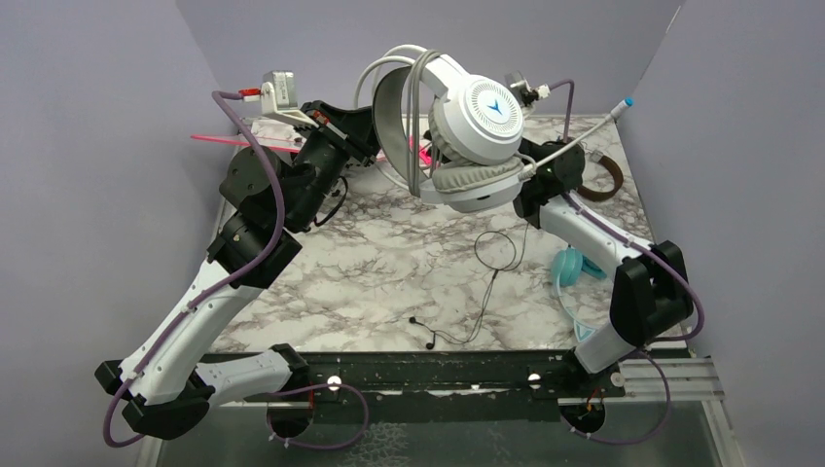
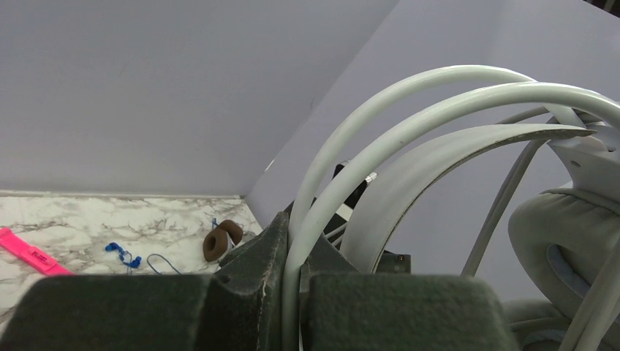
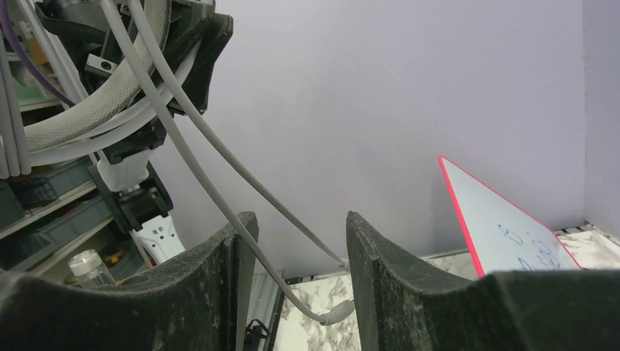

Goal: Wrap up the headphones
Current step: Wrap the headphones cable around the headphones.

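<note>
The white-grey headphones [image 1: 477, 122] hang in the air over the back of the table, blue logo on the cup facing up. My left gripper [image 1: 368, 136] is shut on the headband's thin tubes [image 2: 296, 292]. Loops of grey cord [image 1: 416, 107] lie over the band. My right gripper [image 1: 543, 167] sits just right of the lower cup, jaws apart, and the grey cord [image 3: 219, 197] crosses the gap [image 3: 300, 278] unclamped. The headphones' blue-tipped microphone arm sticks out to the right. Teal headphones [image 1: 569, 268] lie by the right arm, and brown headphones [image 1: 608, 180] [image 2: 221, 241] at the back right.
A thin black earbud cord [image 1: 486, 282] trails across the marble table [image 1: 389, 263]. A pink-edged whiteboard [image 3: 512, 227] leans at the back, with blue earbuds [image 2: 124, 256] and a pink object [image 2: 29, 252] on the table nearby. Purple walls close in on three sides.
</note>
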`<state>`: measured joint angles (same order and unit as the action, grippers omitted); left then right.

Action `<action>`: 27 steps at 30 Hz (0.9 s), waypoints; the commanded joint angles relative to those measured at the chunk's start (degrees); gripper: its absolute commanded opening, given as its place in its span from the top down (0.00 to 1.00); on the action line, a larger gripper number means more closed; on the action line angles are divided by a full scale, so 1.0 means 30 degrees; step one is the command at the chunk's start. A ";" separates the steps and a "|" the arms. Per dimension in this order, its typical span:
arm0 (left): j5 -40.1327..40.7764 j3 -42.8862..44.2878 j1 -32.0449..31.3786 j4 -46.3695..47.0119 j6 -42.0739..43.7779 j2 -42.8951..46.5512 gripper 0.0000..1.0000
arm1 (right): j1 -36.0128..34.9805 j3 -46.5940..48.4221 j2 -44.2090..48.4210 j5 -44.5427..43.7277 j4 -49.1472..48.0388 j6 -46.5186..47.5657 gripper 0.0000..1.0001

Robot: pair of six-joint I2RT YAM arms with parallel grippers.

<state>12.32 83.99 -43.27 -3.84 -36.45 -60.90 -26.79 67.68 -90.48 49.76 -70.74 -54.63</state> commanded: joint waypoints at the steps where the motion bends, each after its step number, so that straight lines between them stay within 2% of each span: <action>1: -0.0396 0.0159 -0.0075 0.2273 -0.1118 0.0314 1.00 | -0.0281 0.0802 -0.0584 -0.0210 -0.1662 -0.0642 0.48; 3: -0.0399 0.0116 -0.0059 0.2275 -0.1148 0.0278 1.00 | -0.0349 0.0845 -0.0682 -0.0415 -0.2031 -0.0829 0.48; 4: -0.0372 0.0059 -0.0052 0.2297 -0.1152 0.0286 1.00 | -0.0398 0.0921 -0.0774 -0.0528 -0.2176 -0.0894 0.51; 8: 0.0240 -0.0090 -0.0066 0.2309 -0.1139 0.0336 1.00 | -0.0677 0.1014 -0.0949 -0.0892 -0.2290 -0.1067 0.84; 10: 0.0451 -0.0255 -0.0066 0.2630 -0.1237 0.0307 1.00 | -0.0839 0.0684 -0.0939 -0.1378 -0.2558 -0.1200 0.96; 11: 0.0463 -0.0328 -0.0067 0.2879 -0.1240 0.0290 1.00 | -0.0935 0.0553 -0.1022 -0.1582 -0.2887 -0.1329 0.99; 18: 0.1365 -0.0463 -0.0051 0.3504 -0.0792 0.0406 1.00 | -0.1120 0.0054 -0.1322 -0.2468 -0.3235 -0.1991 0.99; 22: 0.3695 -0.0682 -0.0052 0.4620 0.1025 0.0289 1.00 | -0.1483 -0.1391 -0.0320 -0.2837 -0.0955 -0.1919 0.99; 27: 0.7005 -0.1290 -0.0059 0.7551 0.3286 -0.0641 1.00 | -0.2292 -0.4198 0.1834 -0.4106 0.1383 -0.1460 0.99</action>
<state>21.89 79.64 -43.27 3.84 -30.63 -61.32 -31.46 59.55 -90.04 41.23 -73.30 -60.10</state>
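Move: The loose headphones cable already runs slantwise through the gap of the right hand's open fingers, about 1 cm to the left of and 1 cm below its hand point. From that hand, the loops already wound lie some 3 cm back, 1 cm left and 10 cm up, and the ear cups about 6 cm back, 6 cm right and 10 cm up. The left hand grips the headband; from it the cable lies roughly 3 cm ahead, 5 cm right and 11 cm below. The right hand shuts its half-open fingers on the loose cable, pinching the strands between the tips while easing about 1.5 cm left and 1 cm up, then takes them down some 4 cm beneath the headphones and rolls about 10 degrees. The left hand keeps its hold on the headband nearly still until late, then swings it roughly 10 degrees counter-clockwise, going about 3 cm forward and left. ##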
